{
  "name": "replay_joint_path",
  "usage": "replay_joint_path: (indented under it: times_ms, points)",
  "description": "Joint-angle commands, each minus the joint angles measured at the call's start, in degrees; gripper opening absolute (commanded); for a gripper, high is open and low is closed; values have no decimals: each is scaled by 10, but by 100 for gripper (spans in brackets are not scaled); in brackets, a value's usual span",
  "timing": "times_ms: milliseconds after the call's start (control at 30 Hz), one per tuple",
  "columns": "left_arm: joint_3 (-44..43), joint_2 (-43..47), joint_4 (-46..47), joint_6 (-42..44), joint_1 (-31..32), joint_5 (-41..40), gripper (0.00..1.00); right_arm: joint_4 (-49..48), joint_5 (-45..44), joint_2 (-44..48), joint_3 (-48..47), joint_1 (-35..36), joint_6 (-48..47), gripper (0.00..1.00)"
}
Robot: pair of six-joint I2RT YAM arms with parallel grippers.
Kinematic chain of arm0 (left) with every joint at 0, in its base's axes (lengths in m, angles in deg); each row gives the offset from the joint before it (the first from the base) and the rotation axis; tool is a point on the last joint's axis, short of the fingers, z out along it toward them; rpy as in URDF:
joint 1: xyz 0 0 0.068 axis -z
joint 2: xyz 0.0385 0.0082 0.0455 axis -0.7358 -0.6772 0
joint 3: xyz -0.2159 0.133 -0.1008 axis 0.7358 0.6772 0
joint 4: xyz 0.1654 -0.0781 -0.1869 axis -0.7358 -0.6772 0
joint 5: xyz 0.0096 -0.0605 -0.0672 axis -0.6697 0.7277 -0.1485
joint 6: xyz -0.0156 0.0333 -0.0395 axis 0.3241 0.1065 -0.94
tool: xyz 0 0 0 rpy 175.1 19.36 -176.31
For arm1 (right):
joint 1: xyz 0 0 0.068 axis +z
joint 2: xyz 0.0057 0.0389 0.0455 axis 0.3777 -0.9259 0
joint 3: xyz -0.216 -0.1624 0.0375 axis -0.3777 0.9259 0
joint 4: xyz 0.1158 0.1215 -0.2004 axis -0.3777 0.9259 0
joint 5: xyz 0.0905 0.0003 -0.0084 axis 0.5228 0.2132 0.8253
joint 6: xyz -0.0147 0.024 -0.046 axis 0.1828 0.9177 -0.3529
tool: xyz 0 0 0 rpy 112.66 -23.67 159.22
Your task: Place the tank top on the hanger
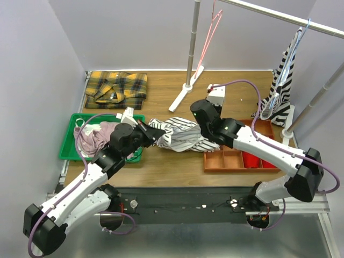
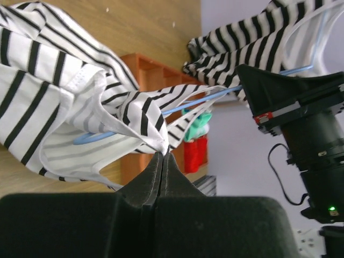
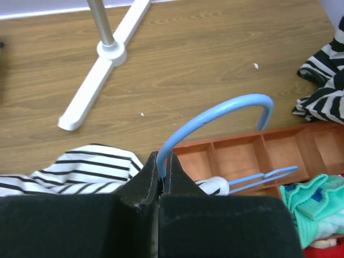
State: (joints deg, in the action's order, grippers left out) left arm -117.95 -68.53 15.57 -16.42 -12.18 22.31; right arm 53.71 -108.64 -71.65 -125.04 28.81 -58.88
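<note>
The tank top (image 1: pixel 180 134) is held up bunched over the table between both arms; its thin dark stripes fill the left wrist view (image 2: pixel 64 97). My left gripper (image 2: pixel 163 155) is shut on a pinched fold of its cloth, at the garment's left edge (image 1: pixel 156 134). The light-blue hanger (image 3: pixel 215 115) has its hook arching up from my right gripper (image 3: pixel 161 161), which is shut on the hook's stem above the garment's right side (image 1: pixel 196 122). The hanger's blue wire (image 2: pixel 188 105) runs in among the folds of the tank top; most of its triangle is hidden by cloth.
An orange compartment tray (image 1: pixel 231 161) sits just right of the garment. A green tray (image 1: pixel 72 145) of clothes is at the left, a yellow plaid shirt (image 1: pixel 115 88) behind it. The rack pole's base (image 1: pixel 188 86), a pink hanger (image 1: pixel 212 27) and a broad-striped garment (image 1: pixel 282 91) stand at the back.
</note>
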Motion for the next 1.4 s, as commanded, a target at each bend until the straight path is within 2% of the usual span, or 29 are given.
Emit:
replay_joint_path:
  times_ms: [0, 267, 400, 467, 500, 567, 633, 667, 733, 767, 933, 967, 1000, 1100, 1233, 1367]
  points:
    - [-44, 4, 54, -57, -3, -70, 0, 2, 17, -29, -75, 2, -6, 1]
    - [-158, -67, 58, -20, -8, -104, 0, 15, 31, -82, -205, 25, -51, 1]
    - [-246, -103, 22, 18, -15, -97, 0, 36, 14, -99, -290, 33, -90, 1]
    - [-281, -110, -5, 35, -17, -97, 4, 35, 13, -98, -308, 33, -106, 1]
    - [-291, -110, -12, 58, -18, -99, 7, 38, 12, -100, -319, 33, -121, 1]
    - [-312, -106, -43, 79, -22, -99, 24, 45, 9, -106, -354, 34, -137, 1]
    - [-352, -106, -68, 122, -24, -95, 29, 55, 9, -115, -386, 33, -163, 1]
    - [-365, -104, -93, 134, -24, -93, 36, 56, 12, -116, -395, 33, -173, 1]
    - [-404, -103, -119, 174, -25, -93, 44, 63, 14, -124, -417, 32, -202, 1]
    - [-417, -103, -147, 187, -26, -93, 58, 66, 16, -126, -435, 34, -209, 1]
    - [-515, -119, -215, 294, -26, -76, 64, 68, 36, -133, -484, 34, -260, 1]
    - [-539, -140, -264, 338, -26, -80, 64, 68, 41, -138, -496, 34, -266, 1]
    - [-588, -152, -284, 357, -26, -76, 66, 71, 42, -141, -521, 34, -274, 1]
    - [-664, -196, -351, 430, -26, -51, 66, 78, 48, -156, -553, 33, -278, 1]
    - [-715, -225, -395, 524, -26, -44, 67, 83, 63, -171, -607, 34, -305, 1]
    - [-749, -250, -450, 596, -25, 15, 67, 104, 72, -195, -675, 38, -314, 1]
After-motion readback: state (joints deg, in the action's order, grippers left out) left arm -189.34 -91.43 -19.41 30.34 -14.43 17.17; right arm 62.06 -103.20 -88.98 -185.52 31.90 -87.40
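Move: The left hand pinches the tank top's strap. The blue hanger's left end pokes out about 5 cm below it, 2 cm ahead and 2 cm to its right; the green tray lies some 25 cm left, 7 cm ahead and 17 cm below. From the right hand, which grips the hanger by its hook, the free rail stretch is roughly 10 cm ahead, 3 cm right and 45 cm up. The pink hanger hangs 14 cm ahead, 5 cm left and 33 cm up. Upward with both hands together, nearly 30 cm each: the right keeps its grip on the hook, drifting about 7 cm left early and tipping its fingers up. The left, still pinching the strap, carries it up and forward, then opens and lets go, backing off and to its left as it climbs, then easing slightly forward, fingers tipping upward. ##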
